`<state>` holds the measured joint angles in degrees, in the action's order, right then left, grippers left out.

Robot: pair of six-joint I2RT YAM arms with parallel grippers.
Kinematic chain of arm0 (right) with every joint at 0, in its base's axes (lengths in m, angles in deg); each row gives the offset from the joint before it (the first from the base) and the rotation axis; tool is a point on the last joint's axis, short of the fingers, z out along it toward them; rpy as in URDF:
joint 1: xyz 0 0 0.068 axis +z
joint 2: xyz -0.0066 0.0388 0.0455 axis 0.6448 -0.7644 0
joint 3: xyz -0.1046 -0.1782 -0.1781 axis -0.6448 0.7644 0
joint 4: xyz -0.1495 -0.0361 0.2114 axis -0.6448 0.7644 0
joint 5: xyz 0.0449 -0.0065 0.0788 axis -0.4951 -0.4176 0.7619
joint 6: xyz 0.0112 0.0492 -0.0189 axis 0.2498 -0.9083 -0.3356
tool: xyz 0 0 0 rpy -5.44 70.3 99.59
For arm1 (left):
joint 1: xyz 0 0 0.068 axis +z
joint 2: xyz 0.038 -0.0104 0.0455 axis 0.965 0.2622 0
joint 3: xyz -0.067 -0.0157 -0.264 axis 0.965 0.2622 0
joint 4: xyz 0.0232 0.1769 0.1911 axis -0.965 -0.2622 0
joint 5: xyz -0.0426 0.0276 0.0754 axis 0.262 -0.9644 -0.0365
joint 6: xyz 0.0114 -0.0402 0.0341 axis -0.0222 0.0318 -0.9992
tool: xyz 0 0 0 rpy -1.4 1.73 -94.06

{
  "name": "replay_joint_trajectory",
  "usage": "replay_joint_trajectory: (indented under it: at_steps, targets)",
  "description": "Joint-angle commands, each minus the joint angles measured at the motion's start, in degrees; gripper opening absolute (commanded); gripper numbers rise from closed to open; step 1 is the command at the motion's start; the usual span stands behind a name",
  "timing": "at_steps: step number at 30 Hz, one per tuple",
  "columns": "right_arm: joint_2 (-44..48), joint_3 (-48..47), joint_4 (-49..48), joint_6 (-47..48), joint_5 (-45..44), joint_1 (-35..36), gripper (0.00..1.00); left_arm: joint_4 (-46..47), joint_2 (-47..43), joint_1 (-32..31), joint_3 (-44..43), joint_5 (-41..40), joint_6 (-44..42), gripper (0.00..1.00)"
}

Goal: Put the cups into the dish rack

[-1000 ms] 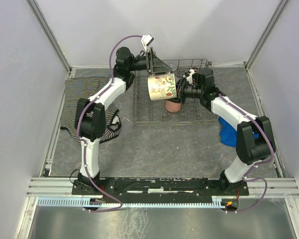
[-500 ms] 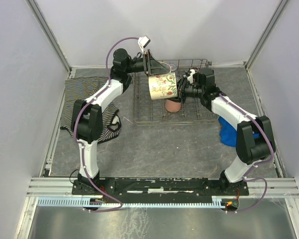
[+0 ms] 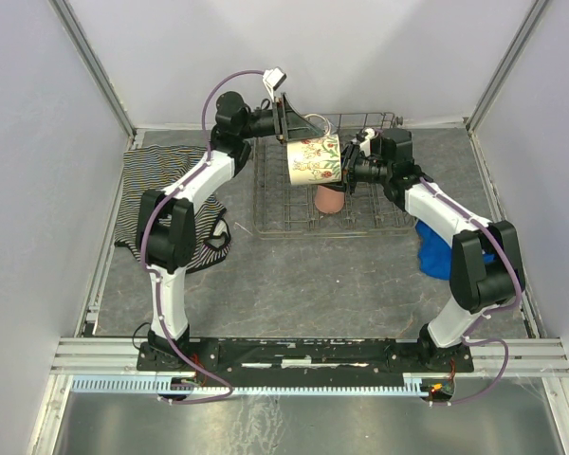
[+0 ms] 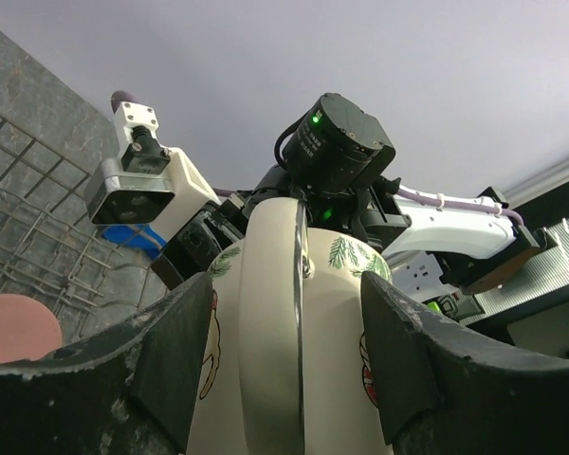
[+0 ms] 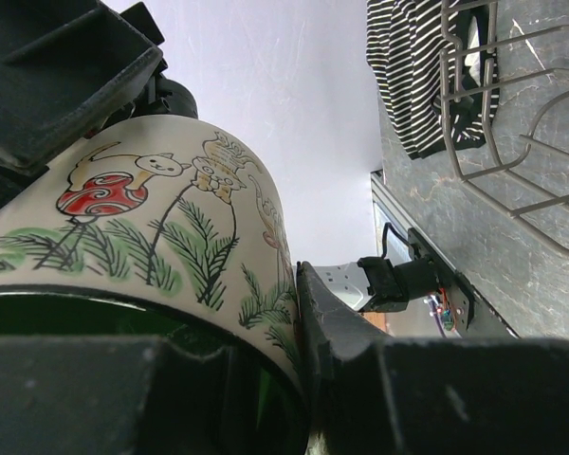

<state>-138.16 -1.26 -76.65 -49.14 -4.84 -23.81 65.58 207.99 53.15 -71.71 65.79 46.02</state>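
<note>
The cream floral mug (image 3: 313, 159) with a green inside hangs tilted on its side above the dish rack (image 3: 275, 204), between both arms. My left gripper (image 3: 299, 136) comes from the back left. In the left wrist view its fingers (image 4: 185, 351) are still open and closing, the handle between them. My right gripper (image 3: 346, 169) is shut on the mug's rim (image 5: 171, 227), one finger inside, one finger (image 5: 337, 322) outside. The salmon-pink tumbler (image 3: 329, 200) stands upside down in the rack below. A clear glass (image 3: 322, 121) shows faintly at the rack's back.
A striped cloth (image 3: 161, 190) lies left of the rack and a blue cloth (image 3: 436, 251) to its right. The rack's raised wire sides (image 5: 512, 161) and tines (image 4: 28, 190) sit just under the mug. Grey walls close in the table.
The floral mug has tipped further onto its side and shifted slightly up and back. My left gripper's jaws have narrowed around its handle. The right gripper kept its hold.
</note>
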Motion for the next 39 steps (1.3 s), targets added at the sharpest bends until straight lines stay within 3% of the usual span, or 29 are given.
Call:
replay_joint_trajectory:
  at_steps: [1, 9, 21, 24, 28, 31, 34, 39]
  targets:
    - [2.65, -3.48, -8.18, -0.99, 1.31, 0.43, 0.01, 1.2, 0.7, -2.35, -2.78, 2.26, -1.11, 0.7]
    - [2.47, -2.85, -6.95, -0.19, 1.72, 1.19, 0.01, 1.19, 0.98, -2.38, -3.57, 2.07, -1.16, 0.6]
    - [2.01, -3.39, -6.23, 0.49, 2.18, 1.31, 0.01, 0.84, 0.31, -0.35, -2.36, 2.11, -1.36, 0.56]
    - [1.98, -3.18, -6.17, 0.64, 2.19, 1.37, 0.01, 0.89, 0.52, -0.39, -2.27, 2.11, -1.48, 0.43]
    - [2.02, -2.68, -5.96, 0.92, 2.11, 1.42, 0.01, 0.96, 0.67, -0.53, -1.51, 1.75, -1.48, 0.08]
    - [1.68, -2.29, -6.01, 1.17, 2.04, 1.42, 0.01, 0.47, 0.66, -0.39, -1.31, 1.02, -1.65, 0.03]
    - [0.67, -1.99, -6.3, 1.12, 1.67, 1.42, 0.01, -5.3, 0.25, 0.04, -1.78, -0.6, -5.07, 0.03]
    - [-2.12, -1.64, -9.33, -0.85, 1.13, 1.33, 0.03, -31.74, -0.93, 1.6, -6.57, -7.92, -22.37, 0.03]
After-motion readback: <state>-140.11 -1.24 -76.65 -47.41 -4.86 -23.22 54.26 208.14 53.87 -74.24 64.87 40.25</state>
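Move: The green mug's handle is already between the open left fingers, within about 1 cm to the right of the hand. The mug's body hangs about 6 cm back, 1 cm right and 3 cm lower. The pink cup in the rack is some 7 cm back, 1 cm right and far below, about 26 cm. From the right hand, already on the mug's rim, the handle is roughly 6 cm ahead, 4 cm left and 4 cm above. Left fingers pinch shut on the handle; the right keeps its rim grip, then both sink about 1 cm. ##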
